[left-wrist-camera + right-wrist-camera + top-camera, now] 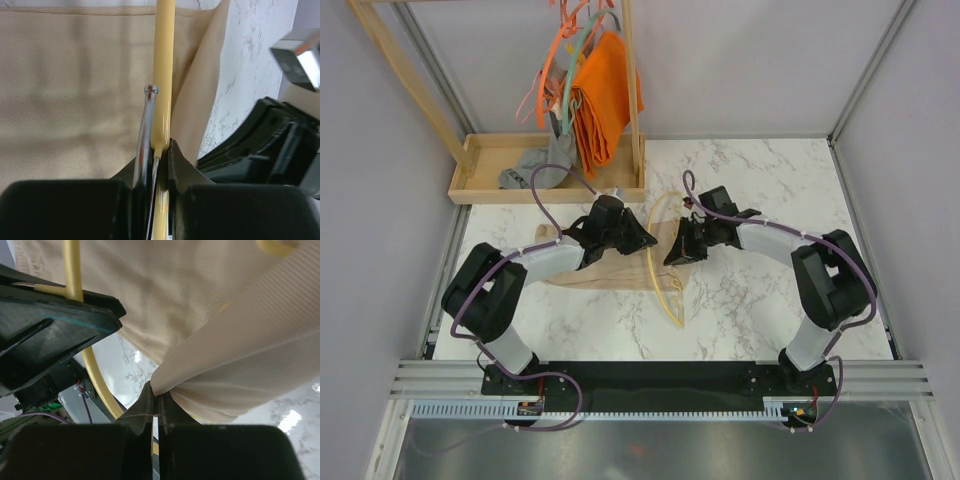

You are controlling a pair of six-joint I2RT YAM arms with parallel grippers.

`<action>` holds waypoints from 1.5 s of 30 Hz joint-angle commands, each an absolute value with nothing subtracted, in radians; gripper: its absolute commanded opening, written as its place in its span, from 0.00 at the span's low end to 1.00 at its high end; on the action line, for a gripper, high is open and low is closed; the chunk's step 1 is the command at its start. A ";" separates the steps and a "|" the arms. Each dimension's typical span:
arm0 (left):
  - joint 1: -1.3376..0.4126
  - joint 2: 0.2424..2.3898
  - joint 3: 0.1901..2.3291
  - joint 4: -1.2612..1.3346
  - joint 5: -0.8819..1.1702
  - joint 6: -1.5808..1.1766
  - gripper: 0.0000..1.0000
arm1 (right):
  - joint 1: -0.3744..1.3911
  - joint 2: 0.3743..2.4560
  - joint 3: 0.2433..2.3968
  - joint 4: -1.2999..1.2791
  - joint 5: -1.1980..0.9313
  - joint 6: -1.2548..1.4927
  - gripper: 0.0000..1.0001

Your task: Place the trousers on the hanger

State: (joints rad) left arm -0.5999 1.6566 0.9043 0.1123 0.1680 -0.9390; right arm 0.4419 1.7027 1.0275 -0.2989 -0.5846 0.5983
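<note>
The beige trousers (605, 272) lie flat on the marble table between the two arms. The pale yellow hanger (670, 290) rests over their right end. My left gripper (638, 238) is shut on the hanger; the left wrist view shows the yellow bar (164, 75) and the thin metal hook (146, 125) pinched between the jaws (162, 150), over trouser fabric (75, 90). My right gripper (675, 252) is shut on the trousers: in the right wrist view a lifted fold of the cloth (235, 340) is clamped at the fingertips (156, 394). The hanger's curved arm (100, 385) passes beneath it.
At the back left a wooden rack holds an orange cloth (605, 95), orange hangers (552, 60) and a teal hanger (570, 80). A wooden tray (480, 185) below it contains a small grey garment (535, 165). The two grippers are very close together.
</note>
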 commanded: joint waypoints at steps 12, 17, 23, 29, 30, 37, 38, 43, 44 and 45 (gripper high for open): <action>-0.607 1.671 0.923 0.110 0.160 -0.956 0.02 | 0.565 1.910 1.111 -0.282 -0.591 0.670 0.13; -0.607 1.672 0.922 0.104 0.160 -0.953 0.02 | 0.560 1.881 1.167 -0.423 -0.539 0.566 0.38; -0.607 1.675 0.926 0.094 0.167 -0.943 0.02 | 0.511 1.744 1.229 -0.595 -0.417 0.502 0.50; -0.607 1.677 0.919 0.087 0.176 -0.934 0.02 | 0.413 1.700 1.315 -0.621 -0.302 0.505 0.50; -0.607 1.672 0.917 0.087 0.178 -0.934 0.02 | 0.399 1.725 1.328 -0.618 -0.305 0.511 0.50; -0.607 1.681 0.926 0.084 0.184 -0.928 0.02 | 0.357 1.897 1.486 -0.494 -0.295 0.643 0.67; -0.607 1.680 0.930 0.084 0.186 -0.928 0.02 | 0.360 1.920 1.512 -0.494 -0.293 0.656 0.68; -0.609 1.683 0.933 0.083 0.184 -0.927 0.02 | 0.364 2.035 1.614 -0.494 -0.270 0.724 0.65; -0.609 1.684 0.934 0.083 0.187 -0.928 0.02 | 0.365 2.060 1.618 -0.494 -0.268 0.735 0.64; -0.609 1.686 0.934 0.083 0.187 -0.928 0.02 | 0.368 2.071 1.627 -0.494 -0.265 0.741 0.62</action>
State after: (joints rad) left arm -0.6003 1.6600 0.9066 0.1070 0.1692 -0.9382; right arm 0.3584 2.0411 1.5719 -0.5121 -0.2935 0.6800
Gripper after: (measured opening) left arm 0.133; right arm 0.635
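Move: The trousers' lifted end is already in the right fingers; its laying-down spot on the trousers is about 4 cm left, 2 back and 5 below. The hanger's wavy bar runs beneath, its middle some 3 cm right, level fore and aft, 4 below; the lifted end's far corner is roughly 13 ahead, 3 right, 4 below. From the left hand, holding the hanger, the laying-down spot is about 8 cm back, 1 right and 5 below. The trousers' end, still pinched by the right hand, is carried left and down over the hanger's wavy bar, roughly 4 cm across and 5 down, then let go as the fingers open. The empty right hand lifts and swings forward some 17 cm, drifting right, then sinks open towards the fold's far corner, turning about 20 degrees clockwise. The left hand keeps its hold on the hanger, still. ##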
